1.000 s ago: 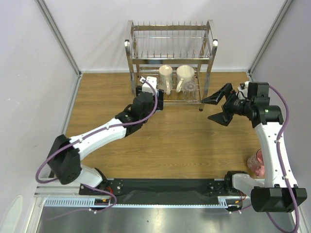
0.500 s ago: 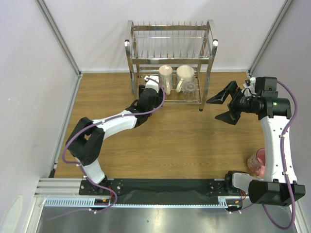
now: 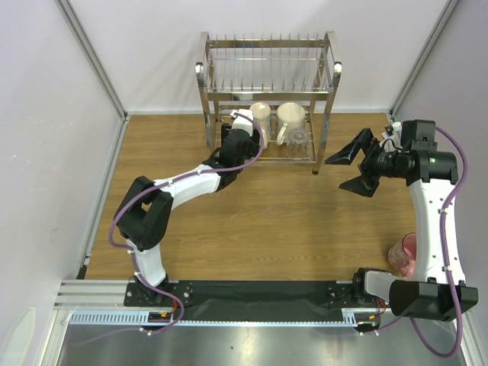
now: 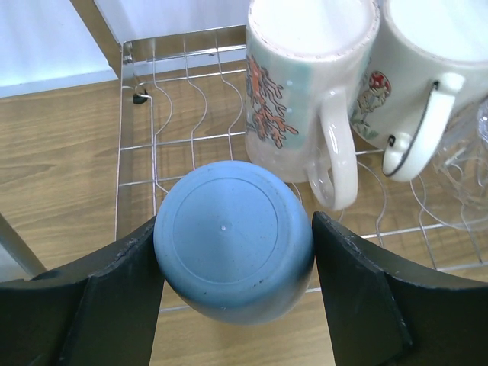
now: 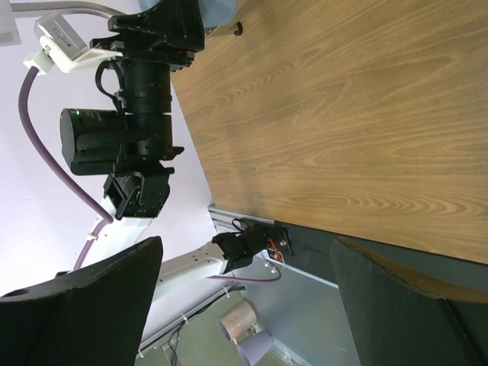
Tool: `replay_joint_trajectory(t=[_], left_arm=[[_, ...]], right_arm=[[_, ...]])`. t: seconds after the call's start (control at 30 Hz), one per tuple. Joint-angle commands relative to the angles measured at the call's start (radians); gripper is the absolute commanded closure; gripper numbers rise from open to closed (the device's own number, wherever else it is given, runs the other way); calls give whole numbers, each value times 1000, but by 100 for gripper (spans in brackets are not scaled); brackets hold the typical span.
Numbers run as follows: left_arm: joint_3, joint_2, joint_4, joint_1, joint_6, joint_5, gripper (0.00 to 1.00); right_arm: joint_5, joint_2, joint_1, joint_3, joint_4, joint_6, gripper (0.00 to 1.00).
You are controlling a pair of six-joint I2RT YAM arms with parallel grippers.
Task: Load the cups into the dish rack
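My left gripper [image 4: 235, 229] is shut on the light blue cup [image 4: 232, 236], one black finger on each side and the cup's flat base facing the camera. The cup hangs over the front left of the dish rack's [image 3: 267, 53] lower wire tier [image 4: 183, 130]. Beside it in that tier stand a cream mug with a coral pattern [image 4: 293, 91], a second cream mug [image 4: 427, 76] and the clear glass tumbler [image 3: 299, 137]. The pink mug [image 3: 402, 255] sits at the table's right edge. My right gripper [image 3: 335, 171] hangs open and empty, right of the rack.
The rack stands against the back wall on four legs, its upper tier [image 3: 267, 76] lined with upright prongs. Grey walls and slanted metal posts close the table at left [image 3: 91, 57] and right [image 3: 427, 53]. The right arm's lower link rises next to the pink mug.
My left arm has stretched farther back and carried the blue cup in over the rack's lower tier. The right arm drew back slightly to the right, then held still.
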Motion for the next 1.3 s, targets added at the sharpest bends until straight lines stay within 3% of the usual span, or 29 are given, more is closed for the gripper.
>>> replay_joint_trajectory(t=[0.0, 1.27], left_arm=[[62, 29, 39, 24, 9, -18, 100], [252, 239, -68, 118, -38, 14, 100]], right_arm=[[-21, 6, -11, 9, 6, -20, 0], [-1, 73, -34, 55, -22, -61, 1]])
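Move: The blue cup, bottom up, is already gripped in the left hand; the free left end of the rack's lower shelf lies about 7 cm ahead, 3 cm to the left and 7 cm down. The left white mug stands some 8 cm ahead and 5 cm right, the right white mug level with it but 14 cm right, the glass about 4 cm ahead and 17 cm right. From the idle right hand that shelf end is about 29 cm ahead, 26 cm left and 20 cm lower. The upside-down blue cup is carried into the free left end of the lower shelf, the left hand going forward about 6 cm while sinking some 5 cm and easing 2 to 3 cm left, clear to the left of the left white mug. The descent steepens in the second half; the wrist tips down and turns counter-clockwise by about 5 degrees each, and the fingers keep their hold. ##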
